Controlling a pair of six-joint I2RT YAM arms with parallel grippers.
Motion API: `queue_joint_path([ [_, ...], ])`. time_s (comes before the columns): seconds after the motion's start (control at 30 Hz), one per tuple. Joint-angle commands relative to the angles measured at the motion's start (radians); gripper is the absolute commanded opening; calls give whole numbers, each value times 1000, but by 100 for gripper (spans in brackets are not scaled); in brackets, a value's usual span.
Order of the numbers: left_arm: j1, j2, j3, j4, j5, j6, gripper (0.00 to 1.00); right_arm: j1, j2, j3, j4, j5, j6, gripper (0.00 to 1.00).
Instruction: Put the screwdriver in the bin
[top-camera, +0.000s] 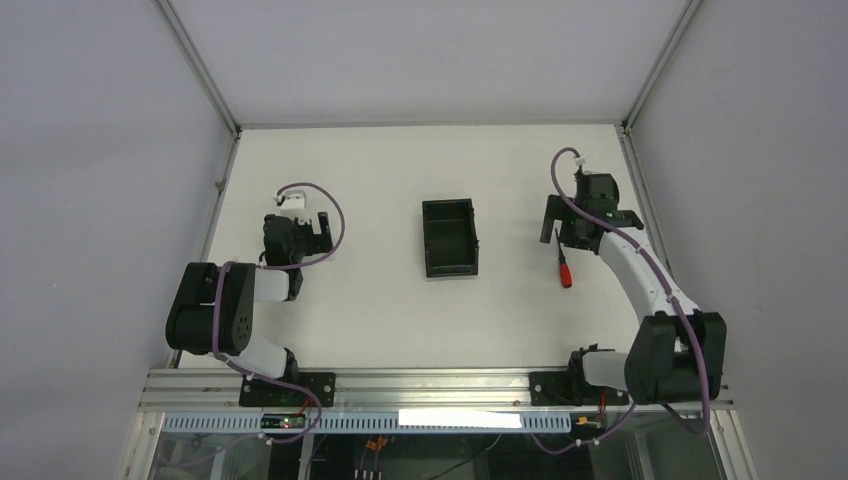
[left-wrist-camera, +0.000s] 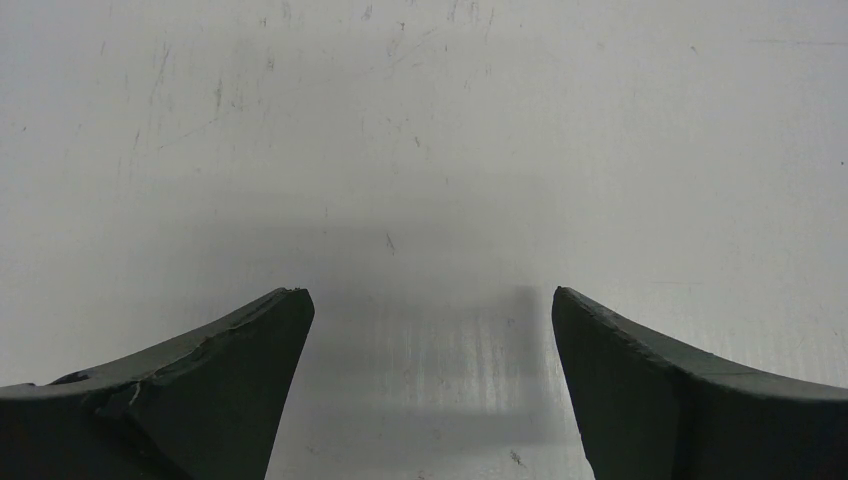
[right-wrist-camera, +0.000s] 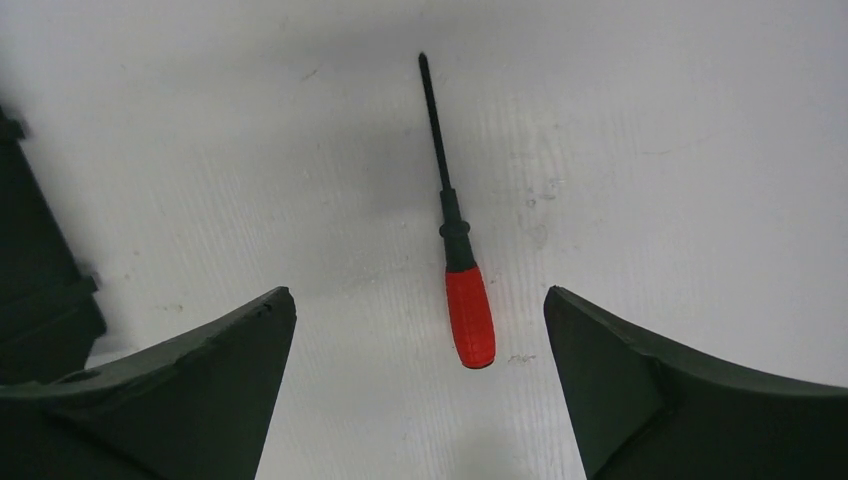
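Observation:
The screwdriver (top-camera: 564, 268) lies on the white table right of the bin, red handle toward the arm bases and thin black shaft pointing away. In the right wrist view the screwdriver (right-wrist-camera: 468, 310) shows its handle between the open fingers, nearer the right one, untouched. My right gripper (top-camera: 588, 228) (right-wrist-camera: 418, 292) hovers over it, open and empty. The bin (top-camera: 449, 268), a small black open tray, stands at the table's middle; its corner (right-wrist-camera: 40, 290) shows at the left edge of the right wrist view. My left gripper (top-camera: 298, 235) (left-wrist-camera: 430, 292) is open over bare table at the left.
Metal frame rails (top-camera: 205, 230) run along the table's left and right sides, with grey walls behind. A bare strip of table lies between the screwdriver and the bin.

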Motion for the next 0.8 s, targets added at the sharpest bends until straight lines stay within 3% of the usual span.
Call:
queue_joint_path([
  [0.0,5,-24,-2,27,15,-2,99,-2,104,-15,33,-129,-133,99],
  [0.2,6,-24,-2,27,15,-2,99,-17,264,-8,36,-79,-162,95],
  [0.37,5,-24,-2,27,14,-2,99,-45,365,15,6,-71,-152,74],
  [0.5,5,-25,-2,27,15,-2,99,-65,391,29,-7,-110,-156,40],
  [0.6,5,-24,-2,27,15,-2,99,-65,380,29,-10,-136,-165,24],
  [0.77,5,-24,-2,27,15,-2,99,-65,298,55,-33,-95,-166,16],
])
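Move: The screwdriver lies shaft outward almost directly under the right hand, its middle about 11 cm below, 1 cm ahead and 1 cm to the right; the red handle points back towards the base. The bin stands about 24 cm to the right hand's left and 4 cm ahead, some 9 cm below. From the idle left hand the screwdriver is some 57 cm to the right, 7 cm nearer the base and 4 cm lower. The screwdriver's handle is what the right hand drops onto: the hand sinks about 10 cm with a slight draw back, tipping its fingers some 20 degrees further down and turning a little counter-clockwise to line up with the shaft. The wide-open fingers begin closing on the way down, then at the bottom pinch the front of the red handle, just behind the black collar, from both sides. ##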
